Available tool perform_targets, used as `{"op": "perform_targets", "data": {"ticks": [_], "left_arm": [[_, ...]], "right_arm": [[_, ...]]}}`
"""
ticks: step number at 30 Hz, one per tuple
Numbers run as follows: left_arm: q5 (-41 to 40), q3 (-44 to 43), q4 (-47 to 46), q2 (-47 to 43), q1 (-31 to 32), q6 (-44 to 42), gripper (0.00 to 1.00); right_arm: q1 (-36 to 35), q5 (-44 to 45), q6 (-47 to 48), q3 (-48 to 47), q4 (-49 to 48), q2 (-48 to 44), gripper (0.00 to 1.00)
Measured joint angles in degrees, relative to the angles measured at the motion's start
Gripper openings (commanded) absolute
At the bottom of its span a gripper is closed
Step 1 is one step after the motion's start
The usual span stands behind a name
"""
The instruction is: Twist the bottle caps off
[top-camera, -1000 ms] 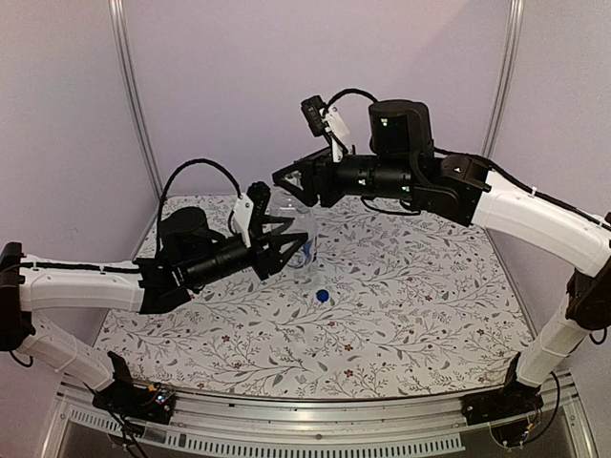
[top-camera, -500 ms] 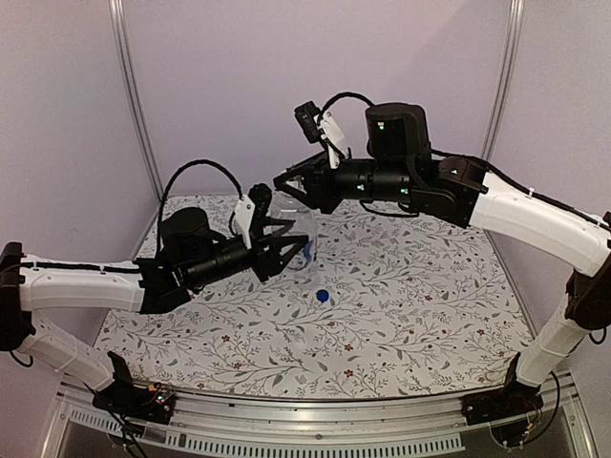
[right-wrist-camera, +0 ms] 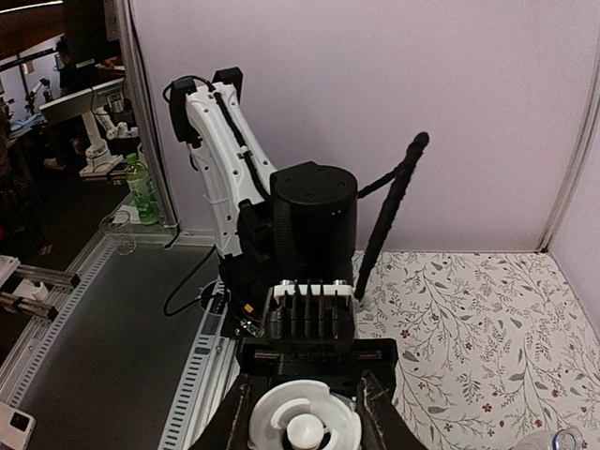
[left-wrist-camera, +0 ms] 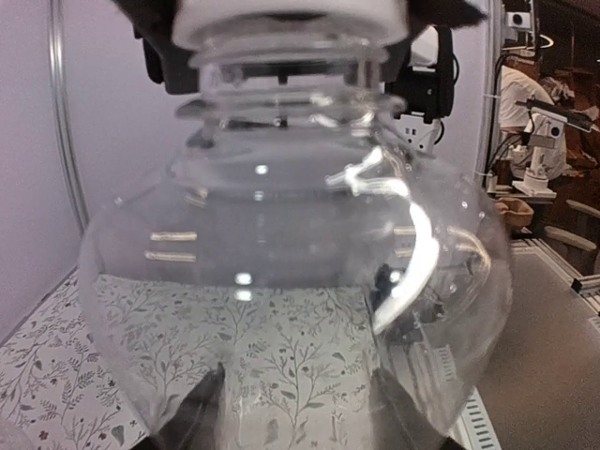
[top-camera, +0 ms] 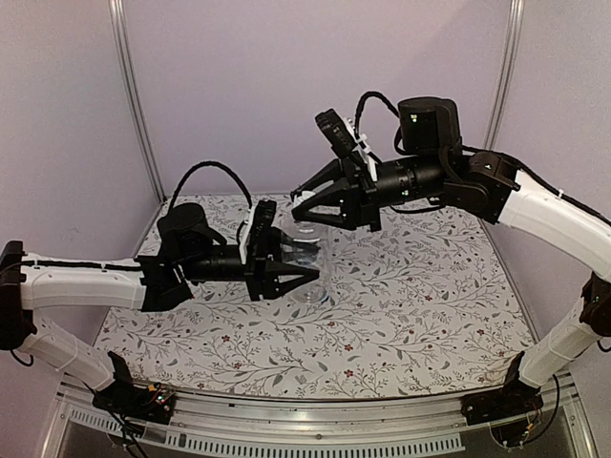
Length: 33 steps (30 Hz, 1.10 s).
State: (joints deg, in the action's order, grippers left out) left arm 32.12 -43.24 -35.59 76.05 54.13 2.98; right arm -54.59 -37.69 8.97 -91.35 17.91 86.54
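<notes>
My left gripper [top-camera: 307, 267] is shut on the body of the clear unlabelled bottle [top-camera: 315, 250], holding it over the table's middle. In the left wrist view the bottle [left-wrist-camera: 291, 281] fills the frame, and both fingers [left-wrist-camera: 202, 412] show through its wall. Its whitish cap [left-wrist-camera: 281, 19] sits on the neck at the top, with dark gripper parts around it. From the upper right, my right gripper [top-camera: 298, 212] meets the bottle's top. The right wrist view shows that gripper [right-wrist-camera: 302, 422] shut on the white cap [right-wrist-camera: 305, 427]. The labelled bottle and the blue cap are not clearly in view.
The table [top-camera: 430, 305] has a floral cloth, with purple walls and metal posts [top-camera: 134, 105] behind. A small clear, bluish object [right-wrist-camera: 555, 439] is cut off at the bottom right of the right wrist view. The left arm's base [right-wrist-camera: 314, 216] stands beyond the cap.
The right gripper has closed on the white cap and moved nearer. The left gripper has carried the bottle right and nearer. The blue cap that lay on the cloth is now mostly hidden behind the bottle.
</notes>
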Motion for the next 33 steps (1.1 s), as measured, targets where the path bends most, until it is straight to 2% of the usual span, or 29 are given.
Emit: {"op": "perform_targets", "data": {"ticks": [8, 16, 33], "left_arm": [[12.9, -1.6, 0.4, 2.2, -0.4, 0.7, 0.46], [21.2, -2.5, 0.3, 4.3, -1.1, 3.0, 0.45], [23.6, -2.5, -0.2, 4.3, -1.2, 3.0, 0.45]], "right_arm": [[1.4, -13.9, 3.3, 0.0, 2.7, 0.0, 0.15], [2.6, -18.7, 5.5, -0.1, 4.0, 0.2, 0.14], [5.1, -20.8, 5.2, -1.6, 4.8, 0.2, 0.12]]}}
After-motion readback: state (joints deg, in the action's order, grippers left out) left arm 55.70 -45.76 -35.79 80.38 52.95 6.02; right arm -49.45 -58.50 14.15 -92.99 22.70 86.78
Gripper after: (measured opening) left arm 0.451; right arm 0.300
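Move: The right fingers already grip the white cap on the clear bottle, whose middle is some 10 cm straight below them; the left fingers hold that bottle, with the cap about 10 cm straight above. From the left hand, the blue cap lies about 12 cm ahead, 3 cm right and 28 cm down on the table. The opened Pepsi bottle stands roughly 22 cm ahead of both hands and 2 cm left, its middle about 17 cm below the left hand. Keeping the white cap pinched, the right hand twists counter-clockwise some 15 degrees against the left's clockwise turn of about 20, both hands swinging back towards the bases, the left about 5 cm with the clear bottle gripped. The left then stops; the right, drifting steadily rightward, eases forward and finally up about a centimetre, drawing the cap away from the neck. ##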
